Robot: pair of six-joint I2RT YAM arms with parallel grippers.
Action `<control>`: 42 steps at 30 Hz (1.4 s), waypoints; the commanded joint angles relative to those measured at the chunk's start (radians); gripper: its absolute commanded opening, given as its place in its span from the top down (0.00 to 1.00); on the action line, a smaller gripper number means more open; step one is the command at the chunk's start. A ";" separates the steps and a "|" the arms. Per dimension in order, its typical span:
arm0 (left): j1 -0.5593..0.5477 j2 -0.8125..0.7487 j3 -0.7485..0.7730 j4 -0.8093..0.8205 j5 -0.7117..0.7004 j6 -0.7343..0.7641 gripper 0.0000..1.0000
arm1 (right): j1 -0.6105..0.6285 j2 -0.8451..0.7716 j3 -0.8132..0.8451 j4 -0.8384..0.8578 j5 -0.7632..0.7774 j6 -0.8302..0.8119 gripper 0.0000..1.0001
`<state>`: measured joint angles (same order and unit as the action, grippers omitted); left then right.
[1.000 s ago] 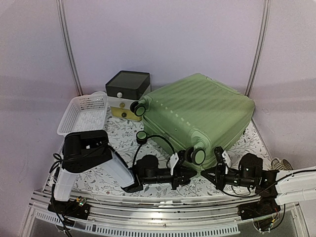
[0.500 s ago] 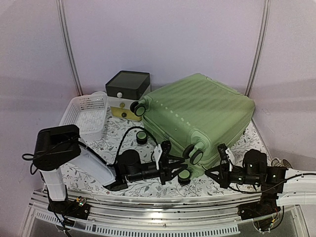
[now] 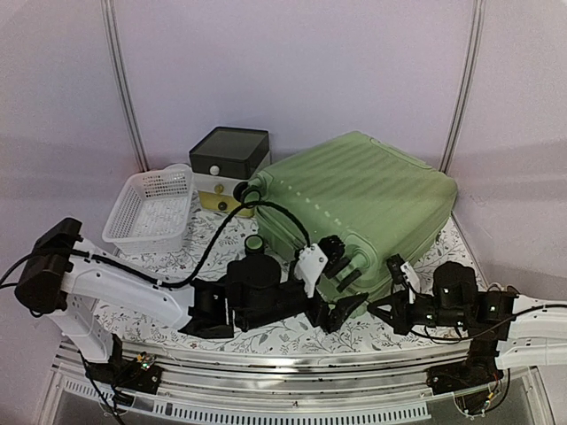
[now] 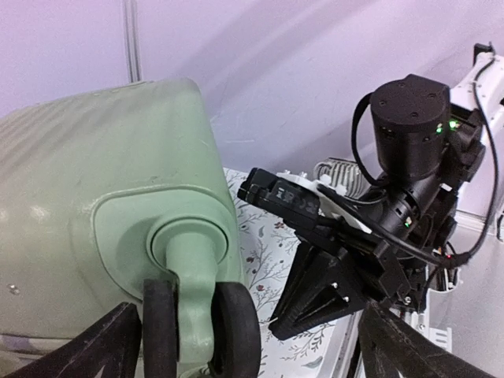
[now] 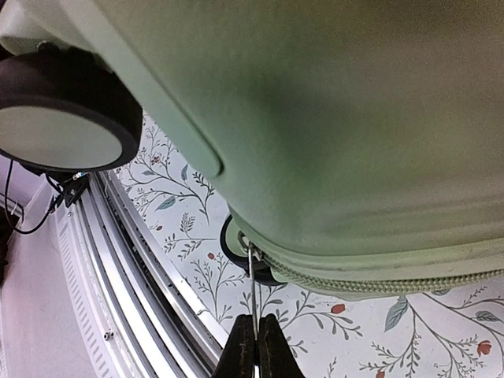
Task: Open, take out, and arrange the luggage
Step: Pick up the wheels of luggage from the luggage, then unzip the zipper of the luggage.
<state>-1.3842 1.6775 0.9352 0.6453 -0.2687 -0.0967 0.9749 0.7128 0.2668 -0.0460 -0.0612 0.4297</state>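
Note:
The luggage (image 3: 363, 199), a light-green ribbed suitcase, lies shut on the floral table, tilted up at the front. My left gripper (image 3: 339, 282) stands open at its front corner. In the left wrist view the black caster wheel (image 4: 201, 319) sits between the spread fingers (image 4: 94, 346), close to the left one, with a wide gap on the right. My right gripper (image 5: 253, 350) is shut on the thin metal zipper pull (image 5: 253, 287), which hangs from the zipper (image 5: 378, 279) along the suitcase's lower edge (image 5: 354, 118). From above, the right gripper (image 3: 387, 307) is just right of the left one.
A dark-lidded white-and-yellow drawer box (image 3: 229, 164) stands behind the suitcase's left end. A white mesh basket (image 3: 151, 205) is at the far left. Another caster (image 3: 254, 243) pokes out on the suitcase's left side. A metal rail (image 3: 266, 390) runs along the near table edge.
My left gripper has opened wide and moved up around the front caster, and its arm has stretched out low. The right gripper has stayed shut at the zipper.

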 commanded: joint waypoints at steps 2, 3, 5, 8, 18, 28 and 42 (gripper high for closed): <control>-0.024 -0.005 0.083 -0.334 -0.212 0.012 0.02 | -0.007 0.022 0.045 -0.044 0.116 0.003 0.99; -0.021 -0.008 0.090 -0.346 -0.216 0.012 0.02 | -0.008 0.020 0.051 -0.049 0.121 0.004 0.98; -0.004 0.001 0.117 -0.384 -0.209 -0.001 0.02 | -0.007 0.009 0.052 -0.059 0.131 0.011 0.99; 0.039 0.032 0.189 -0.469 -0.171 -0.061 0.02 | -0.008 -0.026 0.033 -0.052 0.145 0.046 0.99; 0.086 0.088 0.292 -0.492 0.008 -0.150 0.17 | -0.008 -0.076 0.015 -0.073 0.149 0.030 0.99; 0.102 0.094 0.260 -0.463 0.012 -0.223 0.40 | -0.008 -0.075 0.043 -0.119 0.152 0.061 0.99; 0.178 0.081 0.225 -0.456 0.095 -0.320 0.89 | -0.009 -0.259 0.042 -0.306 0.467 0.310 0.99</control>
<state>-1.2789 1.7649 1.1946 0.2279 -0.2050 -0.3920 0.9928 0.5476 0.3222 -0.2657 0.1322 0.6365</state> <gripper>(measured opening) 0.467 0.016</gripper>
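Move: The suitcase's upper near wheel sits between the left gripper's open fingers but deeper in: about 5 cm ahead of the hand point, 2 cm to its right and 2 cm lower. The lower wheel is nearly straight beneath it, roughly 16 cm down. From the right hand, which holds the zip cord, the upper wheel lies some 7 cm left, 2 cm ahead and 8 cm higher; the zip pull lies 5 cm left, 3 cm ahead and 4 cm below. Bring the open left gripper about 5 cm forward and slightly down over the suitcase's upper wheel, then shut the fingers to roughly half while easing a little right, and pinch the wheel from both sides, rolling the wrist some 20 degrees. Keep the right fingers shut on the zip cord, and late on draw them right and a bit up, away from the wheel, swinging clockwise. ##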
